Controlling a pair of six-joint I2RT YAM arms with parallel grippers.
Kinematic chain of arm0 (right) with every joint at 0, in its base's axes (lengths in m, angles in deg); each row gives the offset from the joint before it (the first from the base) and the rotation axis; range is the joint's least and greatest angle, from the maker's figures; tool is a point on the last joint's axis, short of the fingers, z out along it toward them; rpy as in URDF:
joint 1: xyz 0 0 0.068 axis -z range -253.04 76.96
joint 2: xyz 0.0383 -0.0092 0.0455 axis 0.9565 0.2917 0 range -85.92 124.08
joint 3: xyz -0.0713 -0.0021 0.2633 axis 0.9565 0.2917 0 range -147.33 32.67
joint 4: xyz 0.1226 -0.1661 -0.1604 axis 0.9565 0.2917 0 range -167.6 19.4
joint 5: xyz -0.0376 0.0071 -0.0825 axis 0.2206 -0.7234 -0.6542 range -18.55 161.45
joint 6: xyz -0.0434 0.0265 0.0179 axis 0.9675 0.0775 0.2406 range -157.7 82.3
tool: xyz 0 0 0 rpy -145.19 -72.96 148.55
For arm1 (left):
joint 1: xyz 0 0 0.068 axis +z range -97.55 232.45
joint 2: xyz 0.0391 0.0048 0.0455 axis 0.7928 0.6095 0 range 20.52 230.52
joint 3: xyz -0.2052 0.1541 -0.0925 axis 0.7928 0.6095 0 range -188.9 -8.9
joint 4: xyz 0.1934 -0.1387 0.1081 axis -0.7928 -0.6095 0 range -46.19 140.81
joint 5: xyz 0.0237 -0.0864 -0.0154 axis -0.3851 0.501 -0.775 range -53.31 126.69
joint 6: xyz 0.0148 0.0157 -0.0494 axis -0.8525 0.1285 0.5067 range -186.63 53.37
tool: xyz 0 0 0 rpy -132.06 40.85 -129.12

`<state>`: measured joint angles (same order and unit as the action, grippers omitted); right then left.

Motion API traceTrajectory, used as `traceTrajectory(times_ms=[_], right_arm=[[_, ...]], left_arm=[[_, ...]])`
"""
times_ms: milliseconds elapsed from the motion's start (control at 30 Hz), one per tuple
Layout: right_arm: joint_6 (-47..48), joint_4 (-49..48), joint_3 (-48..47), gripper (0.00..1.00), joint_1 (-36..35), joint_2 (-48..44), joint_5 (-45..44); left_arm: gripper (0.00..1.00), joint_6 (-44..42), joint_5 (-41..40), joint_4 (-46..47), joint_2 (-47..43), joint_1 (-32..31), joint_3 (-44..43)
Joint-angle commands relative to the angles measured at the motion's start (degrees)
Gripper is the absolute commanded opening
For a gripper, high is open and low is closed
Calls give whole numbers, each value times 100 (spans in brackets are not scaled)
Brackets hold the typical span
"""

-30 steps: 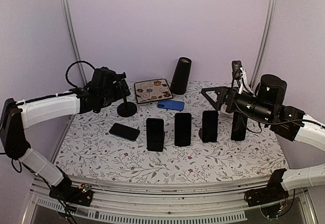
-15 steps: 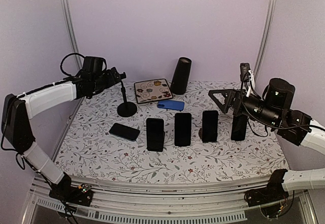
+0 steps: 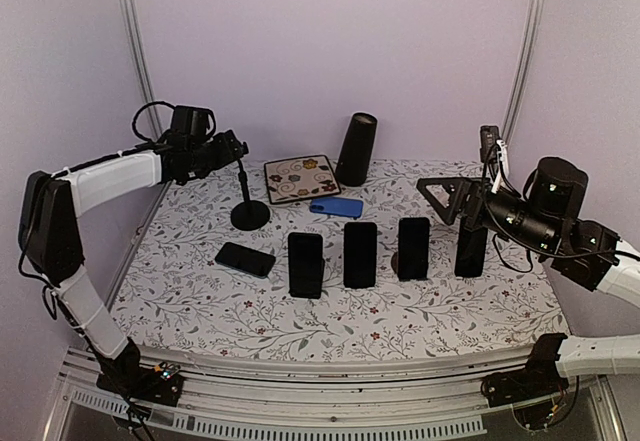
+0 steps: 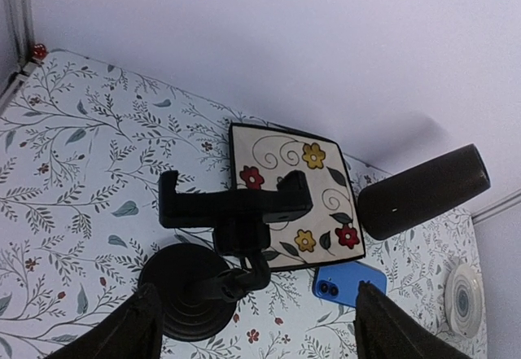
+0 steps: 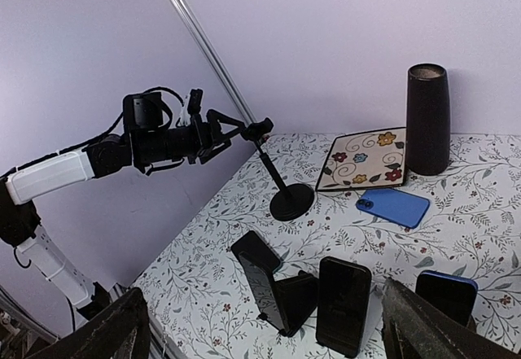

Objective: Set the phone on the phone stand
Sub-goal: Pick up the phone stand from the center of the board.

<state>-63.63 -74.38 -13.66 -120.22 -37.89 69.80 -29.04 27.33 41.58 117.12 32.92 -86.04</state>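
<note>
The phone stand (image 3: 249,209) is a black round base with a thin pole and a clamp head (image 4: 234,205) on top, empty. My left gripper (image 3: 231,148) hovers open at that head, fingers (image 4: 135,332) closing around it. A blue phone (image 3: 336,206) lies flat to the stand's right, also visible as the blue phone (image 4: 348,282) in the left wrist view. A black phone (image 3: 245,258) lies flat in front of the stand. My right gripper (image 3: 432,193) hangs open above the right side, empty.
Several black phones (image 3: 360,254) lean upright on small stands in a row across the middle. A floral tile (image 3: 302,178) and a tall black cylinder (image 3: 355,149) stand at the back. Purple walls close in behind and at both sides.
My left gripper moved sideways to the stand's clamp head, and its jaws narrowed slightly. My right arm drifted a little to the right.
</note>
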Motion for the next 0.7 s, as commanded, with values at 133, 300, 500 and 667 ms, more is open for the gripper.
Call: traceTrajectory(times_ms=[133,300,500,667], right_arm=[[-22,82,34,99,-2,-84,-134],[-2,112,-23,99,-8,-81,-127],[33,223,-127,99,-3,-80,-151],[66,326,-182,99,-2,-126,-199]], left_arm=[[74,-362,-509,-192,386,-260,-151],[68,-520,-862,-280,718,-368,-423],[60,-695,-1105,-384,1253,-496,-903],[56,-854,-1522,-513,1553,-618,-1291]])
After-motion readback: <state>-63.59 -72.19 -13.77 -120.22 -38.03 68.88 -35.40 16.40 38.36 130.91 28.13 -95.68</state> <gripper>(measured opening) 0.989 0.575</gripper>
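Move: The left hand is high at the back left, with the phone stand's upper pole about 5 cm ahead, 3 cm to its right and 4 cm below. On the table, about 20 cm below the hand, the flowered board lies some 18 cm ahead and 16 cm right, and the dark phone roughly 10 cm back and 2 cm right. From the right hand, the stand's upper pole is about 32 cm ahead, 40 cm left and 14 cm lower. Downward first, about 5 cm, then forward some 3 cm while easing nearly as far right, the left hand comes in under the phone stand's clamp head towards the top of its pole. The wrist rolls about 15 degrees, left side rising, as the fingers partly close from a wide gap on either side of the pole; a grip can't be seen yet. ##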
